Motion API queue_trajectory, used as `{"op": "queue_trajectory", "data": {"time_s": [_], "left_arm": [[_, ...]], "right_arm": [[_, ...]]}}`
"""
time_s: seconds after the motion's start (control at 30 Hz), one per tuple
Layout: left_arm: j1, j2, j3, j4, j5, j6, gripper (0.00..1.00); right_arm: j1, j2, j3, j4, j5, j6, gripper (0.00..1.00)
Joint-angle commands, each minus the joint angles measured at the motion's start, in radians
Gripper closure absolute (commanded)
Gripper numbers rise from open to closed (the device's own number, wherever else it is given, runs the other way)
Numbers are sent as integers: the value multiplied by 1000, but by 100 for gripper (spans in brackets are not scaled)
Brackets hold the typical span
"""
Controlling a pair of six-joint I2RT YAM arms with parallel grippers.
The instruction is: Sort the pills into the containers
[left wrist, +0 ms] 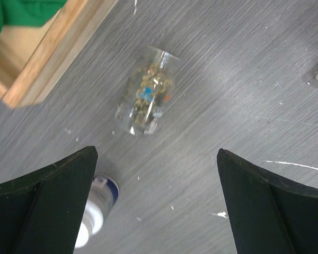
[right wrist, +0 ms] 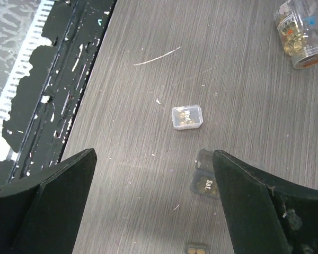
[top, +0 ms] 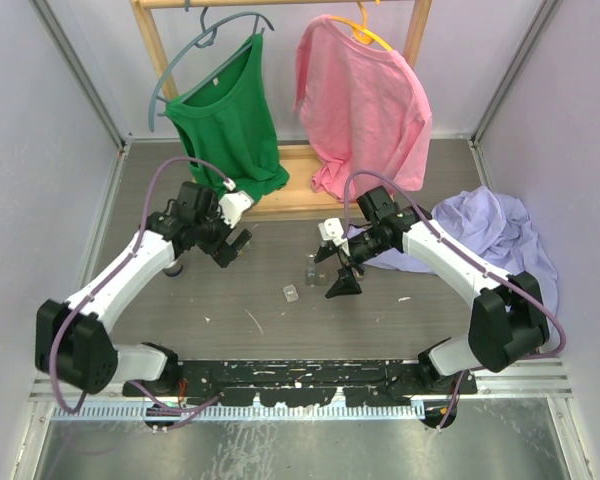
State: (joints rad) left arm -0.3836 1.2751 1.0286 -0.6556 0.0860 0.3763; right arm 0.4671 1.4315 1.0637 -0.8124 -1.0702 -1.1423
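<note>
A clear jar (left wrist: 147,92) holding several yellow pills and a blue one lies on its side on the grey table; it also shows in the right wrist view (right wrist: 299,32). My left gripper (left wrist: 156,203) is open and empty above the table just short of the jar, and appears in the top view (top: 228,250). A clear tub marked "Wed" (right wrist: 186,117) (top: 291,293) lies ahead of my open, empty right gripper (right wrist: 153,203) (top: 342,280). A dark tub marked "Sat" (right wrist: 205,181) sits by its right finger (right wrist: 270,211). Another dark tub (right wrist: 196,248) shows at the bottom edge.
A white bottle with a blue band (left wrist: 98,203) stands beside my left finger (left wrist: 42,206). A wooden rack base (left wrist: 47,58) (top: 290,205) stands behind, with a green shirt (top: 225,120) and a pink shirt (top: 365,100) hanging. A lilac cloth (top: 490,235) lies at right. A black rail (right wrist: 58,79) runs along the near edge.
</note>
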Motion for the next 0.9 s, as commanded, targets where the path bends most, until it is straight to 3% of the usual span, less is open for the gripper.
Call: {"op": "queue_trajectory", "data": {"time_s": [0.0, 0.2, 0.57, 0.77, 0.87], "left_arm": [[54, 112, 40, 90, 167, 125, 2], [71, 262, 146, 4, 184, 142, 2], [76, 275, 121, 70, 214, 248, 1], [121, 229, 120, 45, 110, 105, 3], [238, 135, 71, 59, -24, -109, 2]], "right_arm": [[-4, -1, 27, 23, 14, -7, 3], [-5, 15, 26, 19, 30, -11, 3], [-5, 29, 35, -9, 0, -25, 4], [-4, 29, 35, -11, 3, -30, 4], [-5, 33, 39, -16, 0, -32, 4]]}}
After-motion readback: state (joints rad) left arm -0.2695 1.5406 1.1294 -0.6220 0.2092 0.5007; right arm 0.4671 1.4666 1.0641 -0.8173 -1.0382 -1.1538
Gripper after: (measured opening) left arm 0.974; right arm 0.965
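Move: The glass pill bottle lies on its side about 5 cm ahead of the left hand, a centimetre to its left and some 10 cm below. From the same hand, the white bottle stands roughly 16 cm left, 1 cm ahead and 8 cm lower, while the wooden tray's near left corner is some 14 cm ahead, 11 cm left and 9 cm down. From the right hand, the glass pill bottle is about 15 cm ahead, 24 cm left and 11 cm below. The left hand, empty and with its fingers staying wide open, drops about 5 cm while reaching forward some 3 cm towards the glass pill bottle, tipping a little steeper, then hovers above the table around it without touching it. While hovering it turns clockwise to about 12 degrees, then edges forward another centimetre and, right at the end, shifts about 2 cm left, undoing most of that turn. ##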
